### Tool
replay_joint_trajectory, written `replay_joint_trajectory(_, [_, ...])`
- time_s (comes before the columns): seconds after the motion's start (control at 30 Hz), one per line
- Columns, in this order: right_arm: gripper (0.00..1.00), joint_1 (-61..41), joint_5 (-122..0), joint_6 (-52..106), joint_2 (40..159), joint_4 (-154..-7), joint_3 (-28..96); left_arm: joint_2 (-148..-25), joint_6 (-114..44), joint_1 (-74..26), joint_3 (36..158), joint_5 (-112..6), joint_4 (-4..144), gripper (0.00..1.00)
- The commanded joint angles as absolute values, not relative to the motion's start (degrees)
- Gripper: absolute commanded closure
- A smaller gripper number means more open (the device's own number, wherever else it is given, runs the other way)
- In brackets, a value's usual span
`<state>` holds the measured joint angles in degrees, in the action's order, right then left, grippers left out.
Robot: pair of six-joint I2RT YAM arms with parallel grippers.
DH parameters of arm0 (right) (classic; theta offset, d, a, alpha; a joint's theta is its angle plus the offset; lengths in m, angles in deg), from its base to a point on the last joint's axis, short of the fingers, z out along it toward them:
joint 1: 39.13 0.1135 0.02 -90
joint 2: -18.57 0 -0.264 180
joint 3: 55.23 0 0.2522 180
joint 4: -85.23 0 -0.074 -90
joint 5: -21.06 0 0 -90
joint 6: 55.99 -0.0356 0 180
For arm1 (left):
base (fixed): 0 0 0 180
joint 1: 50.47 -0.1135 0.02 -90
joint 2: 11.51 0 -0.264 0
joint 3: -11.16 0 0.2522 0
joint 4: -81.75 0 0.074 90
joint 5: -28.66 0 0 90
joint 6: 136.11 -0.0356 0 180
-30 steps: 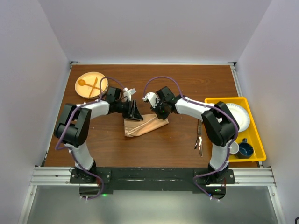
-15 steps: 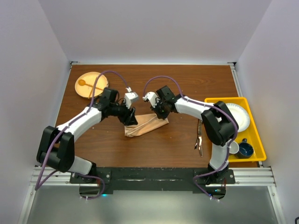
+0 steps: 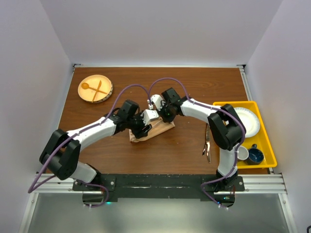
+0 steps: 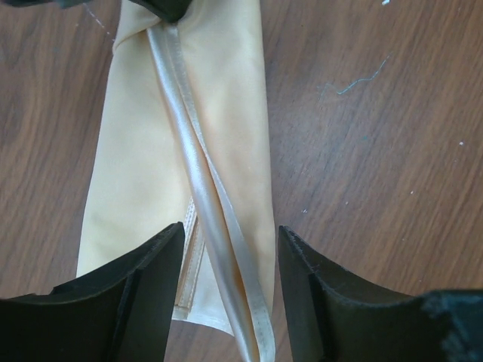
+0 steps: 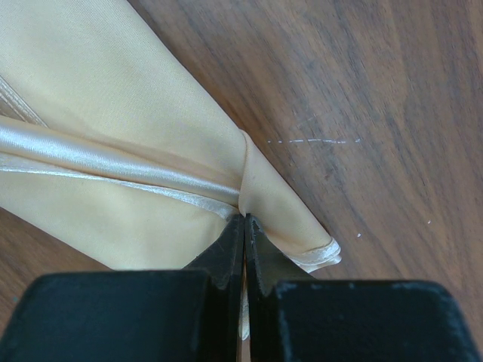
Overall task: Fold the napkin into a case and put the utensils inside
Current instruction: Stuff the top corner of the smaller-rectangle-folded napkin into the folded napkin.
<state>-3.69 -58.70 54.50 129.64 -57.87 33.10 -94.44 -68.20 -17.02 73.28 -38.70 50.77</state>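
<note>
The peach-orange napkin lies mid-table, folded into a narrow case-like strip with a raised shiny ridge along its length. My left gripper is open, and its dark fingers straddle the strip's near-left end without pinching it. My right gripper is shut on the far-right end, its fingertips clamping the pinched fold of the napkin. The dark utensils lie on the wood to the right, apart from both grippers.
A round wooden plate with a pale wooden spoon and fork sits at the back left. A yellow tray at the right edge holds a white plate, a white cup and a dark blue mug.
My left arm has turned its wrist and shifted slightly nearer, over the napkin's near-left end, and its jaws have widened. The right gripper has kept its hold in place.
</note>
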Motion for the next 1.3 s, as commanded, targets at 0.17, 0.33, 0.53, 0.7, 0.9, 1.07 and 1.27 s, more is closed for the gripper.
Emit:
replay_joint_trajectory(0.17, [1.00, -3.98, -57.78, 55.99, 132.04, -54.55, 33.06, -96.85, -70.63, -15.75, 72.21, -46.66, 55.33, 0.45])
replay_joint_trajectory(0.33, [1.00, -4.07, -57.25, 56.69, 132.39, -54.03, 33.41, -98.25, -72.56, -14.97, 72.56, -44.30, 54.20, 0.59])
replay_joint_trajectory(0.53, [1.00, -4.07, -56.73, 58.01, 133.62, -52.88, 34.82, -99.23, -74.84, -14.96, 74.93, -43.23, 52.34, 0.97])
replay_joint_trajectory(0.7, [1.00, -3.98, -56.11, 59.32, 134.32, -51.92, 35.79, -95.72, -78.70, -14.44, 74.93, -45.51, 55.41, 1.00])
replay_joint_trajectory(0.9, [1.00, -4.07, -55.32, 60.12, 134.85, -51.48, 36.05, -96.32, -84.77, -14.44, 74.67, -50.78, 60.77, 1.00])
replay_joint_trajectory(1.07, [1.00, -4.07, -55.14, 60.56, 135.20, -50.86, 36.84, -98.25, -88.73, -14.44, 74.49, -53.25, 66.74, 1.00])
replay_joint_trajectory(1.27, [1.00, -4.07, -55.32, 60.56, 135.46, -50.69, 37.54, -103.34, -92.16, -14.52, 73.36, -54.92, 72.99, 1.00])
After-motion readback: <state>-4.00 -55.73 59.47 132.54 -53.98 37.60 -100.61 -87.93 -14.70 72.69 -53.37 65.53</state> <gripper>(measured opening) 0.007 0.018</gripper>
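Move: The satin hem strip of the napkin's folded edge runs between my open left fingers, about 4 cm below them and within a centimetre ahead and to the left. From that hand the napkin's left near corner is some 5 cm left and 2 cm back; the pinched fold in my right fingers lies about 11 cm right and 7 cm ahead. From my right hand the same hem spot is around 11 cm left and 7 cm back. I sink my left hand roughly 3.5 cm onto the napkin and shut its fingers on the hem strip. Keeping the pinch, I lift about 3 cm and carry the strip forward some 6 cm, across the napkin, the fingertips swinging outward by about 25 degrees. My right fingers keep the napkin pinched nearly in place, turning slightly counter-clockwise. ##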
